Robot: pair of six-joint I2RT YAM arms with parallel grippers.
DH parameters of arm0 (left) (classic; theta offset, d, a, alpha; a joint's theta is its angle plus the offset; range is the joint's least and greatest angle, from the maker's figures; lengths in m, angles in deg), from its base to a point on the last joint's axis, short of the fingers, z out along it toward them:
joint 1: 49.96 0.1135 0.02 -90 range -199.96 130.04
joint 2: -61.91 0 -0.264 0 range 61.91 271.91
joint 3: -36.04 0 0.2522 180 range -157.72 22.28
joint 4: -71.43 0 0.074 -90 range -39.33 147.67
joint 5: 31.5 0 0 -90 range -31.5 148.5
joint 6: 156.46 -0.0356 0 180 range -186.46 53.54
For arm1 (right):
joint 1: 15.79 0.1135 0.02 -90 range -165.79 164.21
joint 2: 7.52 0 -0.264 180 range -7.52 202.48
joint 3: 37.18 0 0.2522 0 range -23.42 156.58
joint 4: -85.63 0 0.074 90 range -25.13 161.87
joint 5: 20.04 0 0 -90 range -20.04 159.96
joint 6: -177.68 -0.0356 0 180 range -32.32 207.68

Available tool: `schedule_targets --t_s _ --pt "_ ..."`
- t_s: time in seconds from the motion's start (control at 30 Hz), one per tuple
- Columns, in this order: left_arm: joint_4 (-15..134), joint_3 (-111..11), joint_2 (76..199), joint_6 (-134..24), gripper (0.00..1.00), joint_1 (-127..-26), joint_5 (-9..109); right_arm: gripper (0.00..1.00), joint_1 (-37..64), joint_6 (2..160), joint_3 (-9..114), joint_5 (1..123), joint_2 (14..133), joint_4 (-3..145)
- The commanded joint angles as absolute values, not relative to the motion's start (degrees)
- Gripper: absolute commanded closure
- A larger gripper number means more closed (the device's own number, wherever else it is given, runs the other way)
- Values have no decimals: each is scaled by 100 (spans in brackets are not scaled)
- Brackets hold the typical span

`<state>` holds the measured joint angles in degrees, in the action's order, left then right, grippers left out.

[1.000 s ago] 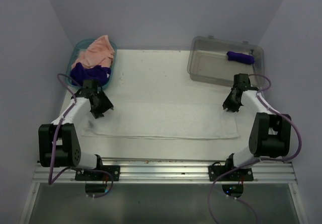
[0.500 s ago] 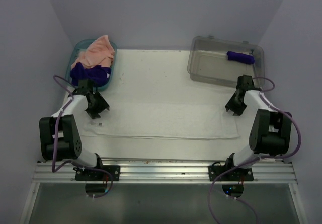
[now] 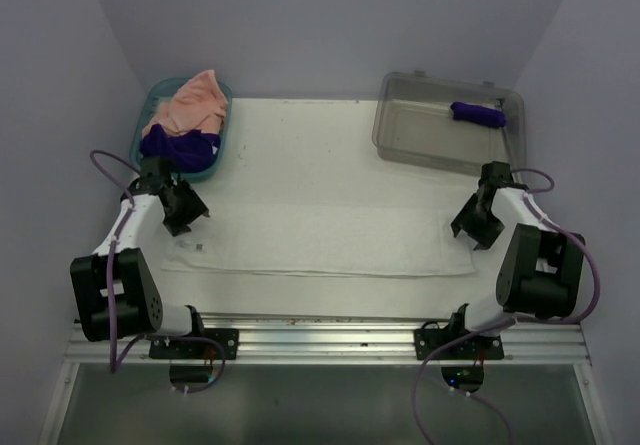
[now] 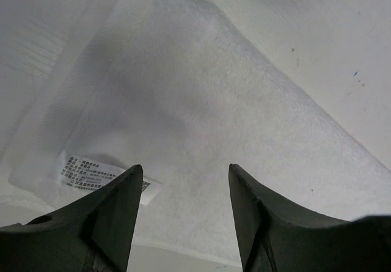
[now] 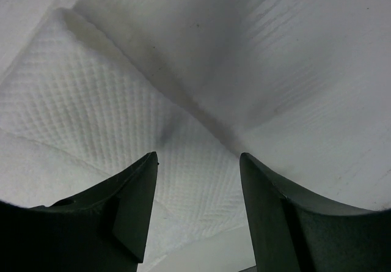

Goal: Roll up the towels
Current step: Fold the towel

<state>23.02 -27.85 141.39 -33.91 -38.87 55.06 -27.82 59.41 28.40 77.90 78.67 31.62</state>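
Note:
The white towel (image 3: pixel 320 240) lies flat on the table as a long folded strip. My left gripper (image 3: pixel 183 212) hangs open over its left end, nothing between the fingers; the left wrist view shows the towel (image 4: pixel 201 107) and its care label (image 4: pixel 91 177) just below the gripper (image 4: pixel 183 168). My right gripper (image 3: pixel 476 227) is open above the towel's right end, over a folded corner (image 5: pixel 91 107) seen past the gripper (image 5: pixel 198 156). A peach-pink towel (image 3: pixel 190 105) and a dark purple towel (image 3: pixel 178 147) are heaped in the teal basket (image 3: pixel 222 145). A rolled purple towel (image 3: pixel 478 114) lies in the clear bin (image 3: pixel 400 135).
The teal basket stands at the back left, close behind my left gripper. The clear grey bin stands at the back right, just beyond my right gripper. Purple walls close in both sides, and a metal rail (image 3: pixel 320 340) runs along the near edge.
The right jaws have spread, and that gripper has drawn toward the near right, still over the towel's end. My left gripper shifted a little to the left, still open.

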Motion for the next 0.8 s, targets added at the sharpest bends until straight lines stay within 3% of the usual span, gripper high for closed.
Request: schedule_targets --t_s 0.0,0.13,0.23,0.33,0.37,0.4,0.77 --pt "2251 -2870 14013 -3596 38 -3775 5314 40 -2845 6078 2826 7454 8141 3346" --pt "2313 -2764 13996 -3561 38 -3757 5253 41 -2853 6043 2642 7234 8344 3645" --pt "2339 -2738 14022 -3553 38 -3748 5253 51 -2862 5973 2440 7163 8546 3908" --pt "2348 -2711 14048 -3544 38 -3731 5261 79 -2862 5947 2308 7294 8643 3997" --pt "2357 -2694 14057 -3544 38 -3731 5235 96 -2871 5921 2282 7364 8644 3979" --pt "2374 -2676 14057 -3544 38 -3739 5235 100 -2880 5885 2255 7461 8496 3979" --pt "2927 -1877 14004 -3105 39 -4310 4936 100 -2959 5507 2772 8463 6378 3189"
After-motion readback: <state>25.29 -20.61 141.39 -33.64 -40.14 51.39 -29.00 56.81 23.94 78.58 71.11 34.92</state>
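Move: The towel's right edge is almost under the right hand, about 2 cm to its left, 1 cm ahead and 3 cm below; its near right corner lies some 8 cm back and 1 cm right of the hand, and the clear box about 33 cm ahead, 5 cm left. From the left hand, the tag at the towel's left end is roughly 5 cm back and 6 cm below, with the towel basket some 26 cm ahead. Down about 2.5 cm and slightly left onto the towel's right edge goes the right hand; its open fingers shut and pinch the cloth, then rise some 4 cm while drawing right about 2 cm, keeping the pinch. Late on, the left hand, fingers still open, sinks, moves back and shifts right towards the tagged end. ##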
